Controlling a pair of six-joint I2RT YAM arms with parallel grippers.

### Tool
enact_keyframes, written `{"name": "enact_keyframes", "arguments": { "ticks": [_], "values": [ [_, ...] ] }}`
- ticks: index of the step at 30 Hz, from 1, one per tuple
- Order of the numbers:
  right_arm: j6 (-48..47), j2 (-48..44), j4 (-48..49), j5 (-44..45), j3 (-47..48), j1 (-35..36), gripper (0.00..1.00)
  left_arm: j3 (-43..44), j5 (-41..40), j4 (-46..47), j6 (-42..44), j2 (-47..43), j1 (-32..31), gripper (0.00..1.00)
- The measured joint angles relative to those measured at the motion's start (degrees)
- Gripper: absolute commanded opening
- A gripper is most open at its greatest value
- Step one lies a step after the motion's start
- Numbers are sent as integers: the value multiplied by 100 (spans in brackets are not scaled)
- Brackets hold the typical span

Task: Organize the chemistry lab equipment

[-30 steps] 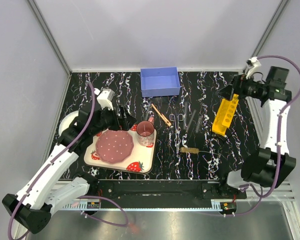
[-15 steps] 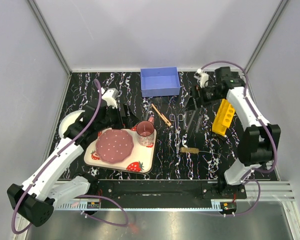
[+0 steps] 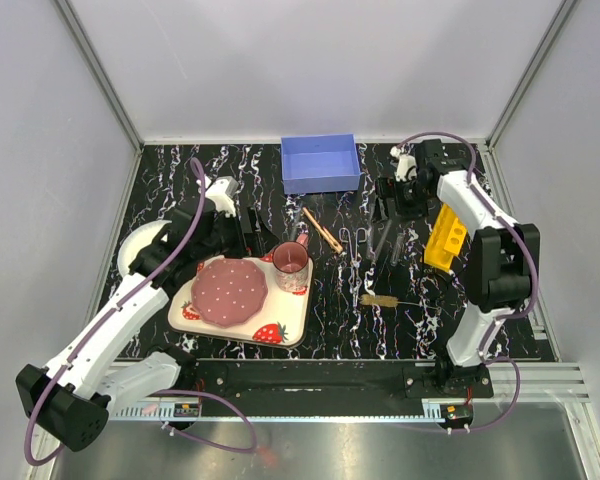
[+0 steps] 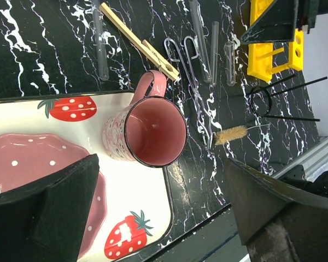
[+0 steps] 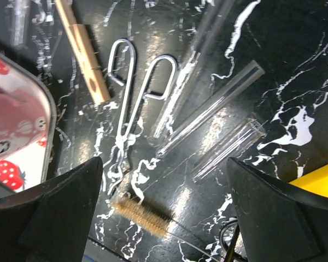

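The lab tools lie on the black marbled table right of the tray: a tan wooden clamp (image 3: 322, 231) (image 4: 139, 41) (image 5: 85, 54), metal forceps (image 3: 356, 247) (image 4: 194, 82) (image 5: 128, 114), clear tubes (image 3: 385, 240) (image 4: 213, 49) (image 5: 208, 109), a bristle brush (image 3: 378, 299) (image 4: 229, 134) (image 5: 142, 214) and a yellow holed rack (image 3: 448, 232) (image 4: 273, 43). My right gripper (image 3: 392, 200) (image 5: 164, 218) hovers open over the tubes and forceps, holding nothing. My left gripper (image 3: 242, 232) (image 4: 164, 213) hangs open above the tray's corner, beside the cup, also holding nothing.
A strawberry-print tray (image 3: 280, 335) (image 4: 147, 218) carries a pink plate (image 3: 229, 290) and a pink cup (image 3: 291, 265) (image 4: 153, 131). A blue bin (image 3: 320, 163) stands at the back. A white bowl (image 3: 130, 250) shows behind my left arm. A black wire ring (image 4: 262, 101) lies near the rack.
My right arm swung left from beyond the yellow rack to above the tubes and forceps. My left arm barely moved. No tool has moved.
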Motion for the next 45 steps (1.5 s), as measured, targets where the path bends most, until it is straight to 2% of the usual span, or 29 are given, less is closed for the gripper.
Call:
{"name": "enact_keyframes", "arguments": {
  "ticks": [4,5,12,17,27,39,45],
  "values": [
    [37,304,92,313,35,39,83,-7,-13,-2,15,-4,15,99],
    [39,431,92,356,107,52,75,-7,-15,0,17,-9,15,99],
    [24,1086,146,619,817,254,56,-199,-76,20,11,-227,26,99],
    [111,1486,160,772,1250,479,53,-313,-90,37,-11,-275,26,99],
    [273,2100,136,1300,1408,603,43,-317,-94,44,-31,-269,35,99],
    [339,2455,144,1497,1620,634,41,-380,-94,133,-52,-229,52,99],
    [385,2533,142,1502,1718,636,33,-380,-92,168,-55,-229,52,99]
  ]
}}
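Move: The long test tube lying leftmost of three is what the right hand goes for: its middle is about 3 cm ahead, 2 cm left and 11 cm below. The middle tube lies roughly level and 1 cm to the hand's right, the short tube 2 cm back and 5 cm right, and the metal tongs 5 cm back and 7 cm left. From the left hand, the long tube is some 16 cm ahead, 28 cm right and 22 cm below. The right hand ends with its fingers down astride the long test tube, a little short of its far, open end; whether both pads touch the glass can't be seen. It sinks about 10 cm and reaches some 7 cm forward, going forward first and then mostly down, while the fingers tilt some 15 degrees steeper and close from wide open to about a third. ##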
